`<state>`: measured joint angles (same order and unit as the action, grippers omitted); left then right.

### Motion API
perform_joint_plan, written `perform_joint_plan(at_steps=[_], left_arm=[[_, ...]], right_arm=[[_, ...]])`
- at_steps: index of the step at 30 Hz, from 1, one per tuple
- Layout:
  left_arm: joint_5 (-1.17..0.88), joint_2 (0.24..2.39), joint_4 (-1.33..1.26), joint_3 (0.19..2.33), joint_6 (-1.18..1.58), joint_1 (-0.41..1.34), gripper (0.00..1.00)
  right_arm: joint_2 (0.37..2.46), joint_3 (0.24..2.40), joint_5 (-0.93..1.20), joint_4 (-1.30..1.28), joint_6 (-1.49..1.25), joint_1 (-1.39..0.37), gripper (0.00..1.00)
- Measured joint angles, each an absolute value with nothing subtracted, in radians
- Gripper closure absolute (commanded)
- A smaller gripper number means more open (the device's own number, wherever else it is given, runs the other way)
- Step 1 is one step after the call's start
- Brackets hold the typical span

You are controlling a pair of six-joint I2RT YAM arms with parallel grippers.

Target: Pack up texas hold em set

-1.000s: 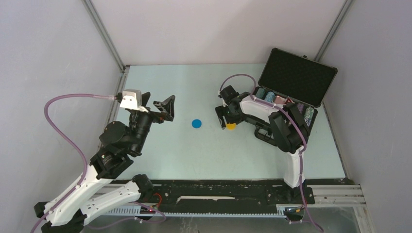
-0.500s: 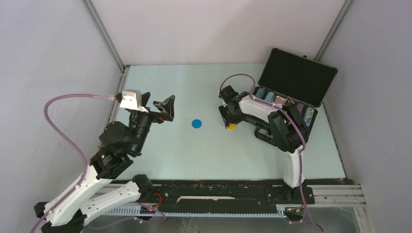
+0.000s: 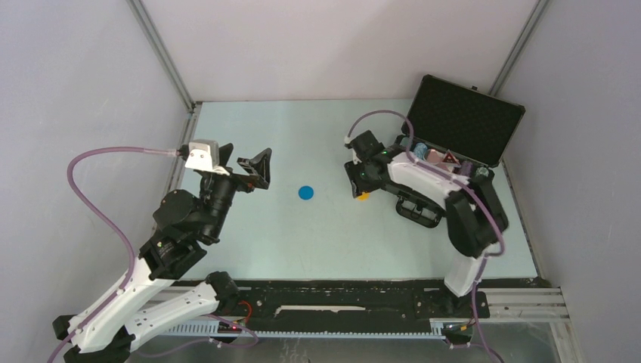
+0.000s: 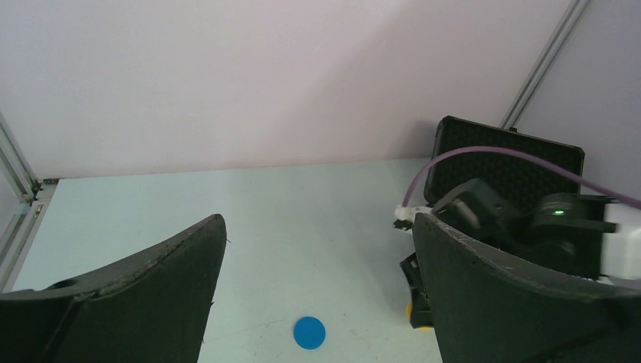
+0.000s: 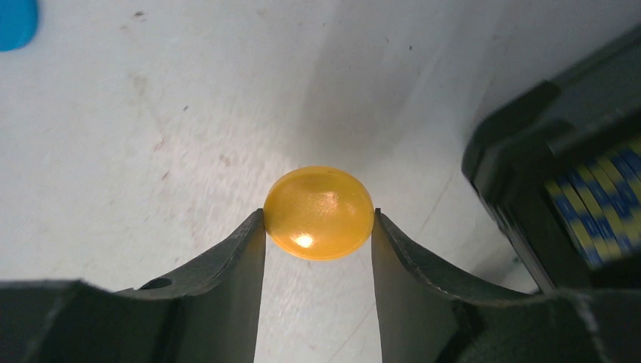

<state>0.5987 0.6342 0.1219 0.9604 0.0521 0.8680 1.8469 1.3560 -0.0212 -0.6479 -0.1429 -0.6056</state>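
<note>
The black case (image 3: 462, 119) of the texas hold em set stands open at the back right, its foam lid up. Striped chips (image 3: 418, 149) and a red triangle (image 3: 450, 157) show in it behind the right arm. A yellow disc (image 5: 318, 212) sits pinched between the tips of my right gripper (image 5: 318, 221), which is shut on it just left of the case wall (image 5: 529, 151). From above, the yellow disc (image 3: 363, 196) peeks out under the right gripper (image 3: 361, 189). A blue disc (image 3: 305, 193) lies flat mid-table. My left gripper (image 3: 257, 168) hovers open, empty, left of it.
In the left wrist view the blue disc (image 4: 309, 332) lies on the table between and beyond the wide fingers of the left gripper (image 4: 317, 223), with the case (image 4: 505, 162) far right. Blue-and-yellow chips (image 5: 597, 204) show inside the case. Grey walls enclose the table.
The right gripper has closed on the yellow disc and swung a little right, toward the case, the arm's elbow moving right too. The left arm and the blue disc stayed put.
</note>
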Motion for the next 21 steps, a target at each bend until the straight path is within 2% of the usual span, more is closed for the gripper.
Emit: perform_joint_plan(at_steps=[5, 10, 16, 21], left_arm=[[0.599, 0.634, 0.122, 0.96, 0.052, 0.868, 0.02], [0.598, 0.628, 0.122, 0.96, 0.052, 0.868, 0.02], [0.598, 0.625, 0.122, 0.96, 0.052, 0.868, 0.02], [0.596, 0.625, 0.122, 0.96, 0.053, 0.868, 0.02]], right_arm=[[1.62, 1.271, 0.015, -0.647, -0.144, -0.567, 0.55], [1.453, 1.192, -0.019, -0.652, -0.147, -0.431, 0.55], [1.378, 1.093, -0.078, -0.686, -0.152, -0.175, 0.54], [1.366, 1.056, -0.069, -0.699, -0.166, -0.051, 0.53]])
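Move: The right hand already holds the yellow disc roughly 5 cm clear of the table. The open case it is bound for has its tray's middle about 22 cm to the right, 6 cm ahead and 3 cm lower. In the tray, the blue card deck lies some 20 cm right and 4 cm ahead; the red triangle is around 26 cm right and 14 cm ahead. From the left hand, the tray is about 48 cm right, 15 cm ahead and 37 cm down. Still pinching the yellow disc edge-on between its fingertips, the right hand lifts about 8 cm almost straight up, then swings some 22 cm to the right to the case, sinking slightly over the last stretch. The wrist turns roughly 35 degrees clockwise as it goes, and the hand slows above the tray's front part by the blue card deck. ##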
